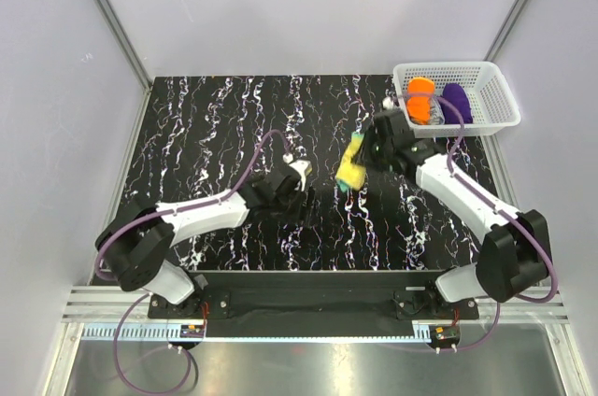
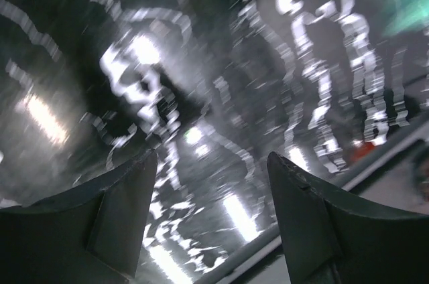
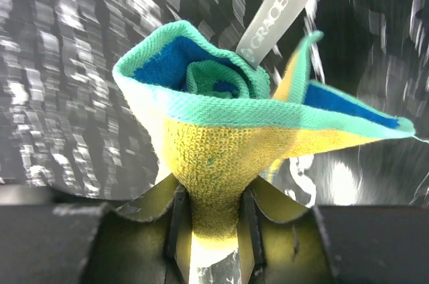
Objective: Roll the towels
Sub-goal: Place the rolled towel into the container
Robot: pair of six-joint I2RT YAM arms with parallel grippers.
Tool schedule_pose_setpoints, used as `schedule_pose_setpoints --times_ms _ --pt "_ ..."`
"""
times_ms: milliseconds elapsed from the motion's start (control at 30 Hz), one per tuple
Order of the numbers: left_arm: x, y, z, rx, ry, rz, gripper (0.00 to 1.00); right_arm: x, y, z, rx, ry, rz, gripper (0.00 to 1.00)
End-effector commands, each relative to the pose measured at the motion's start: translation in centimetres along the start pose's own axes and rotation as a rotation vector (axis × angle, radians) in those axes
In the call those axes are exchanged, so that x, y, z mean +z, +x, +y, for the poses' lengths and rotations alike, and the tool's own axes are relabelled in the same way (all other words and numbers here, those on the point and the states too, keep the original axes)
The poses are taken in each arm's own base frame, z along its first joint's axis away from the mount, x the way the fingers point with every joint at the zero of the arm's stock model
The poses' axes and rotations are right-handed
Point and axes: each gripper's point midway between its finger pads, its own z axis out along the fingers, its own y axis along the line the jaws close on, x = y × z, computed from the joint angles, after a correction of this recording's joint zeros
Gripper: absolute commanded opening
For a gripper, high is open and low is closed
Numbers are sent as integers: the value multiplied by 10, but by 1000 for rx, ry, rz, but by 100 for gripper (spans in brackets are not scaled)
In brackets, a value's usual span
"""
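My right gripper (image 1: 367, 159) is shut on the rolled teal, blue and yellow towel (image 1: 351, 165) and holds it above the middle of the black marbled table (image 1: 215, 125). In the right wrist view the roll (image 3: 221, 123) flares out from between the fingers (image 3: 171, 224), which pinch its yellow end, and a loose corner sticks out to the right. The orange towel (image 1: 420, 100) lies rolled in the white basket (image 1: 500, 121). My left gripper (image 1: 297, 172) stands open left of the held roll, with only blurred table between its fingers (image 2: 120, 217).
The white lattice basket sits at the table's back right corner, and a purple roll (image 1: 456, 102) lies beside the orange one inside it. Pale walls close in the table at the left, back and right. A metal rail (image 1: 308, 307) runs along the near edge.
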Motion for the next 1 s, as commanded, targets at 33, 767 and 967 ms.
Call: schedule_pose_setpoints --times_ms 33,767,967 --pt "-13 -14 0 35 13 -125 71 -27 -52 6 -182 -4 -31 17" --pt "2 30 -24 -28 307 -171 70 33 -303 -169 -5 74 -136 11" --pt "15 39 -25 -36 337 -135 70 69 -264 -253 148 235 31 11"
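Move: The yellow-green rolled towel is already in the right gripper's fingers. From there the white container's middle lies about 25 cm ahead, 30 cm right and 8 cm below. At that same low height sit the orange towel, 25 cm ahead and 20 right, the grey-white towel, 23 ahead and 24 right, and the purple towel, 24 ahead and 30 right. From the idle left gripper the container is roughly 37 cm ahead and 48 right, about level. Keep the right fingers pinched on the rolled towel. Lift it some 15 cm while reaching forward, sweep right and forward in an arc to the container, then lower it steeply, about 17 cm, towards the gap between the orange and purple towels, the wrist turning slightly clockwise. Bring the empty, open left gripper a few centimetres back and down after a brief rise, rolling it some 15 degrees. ##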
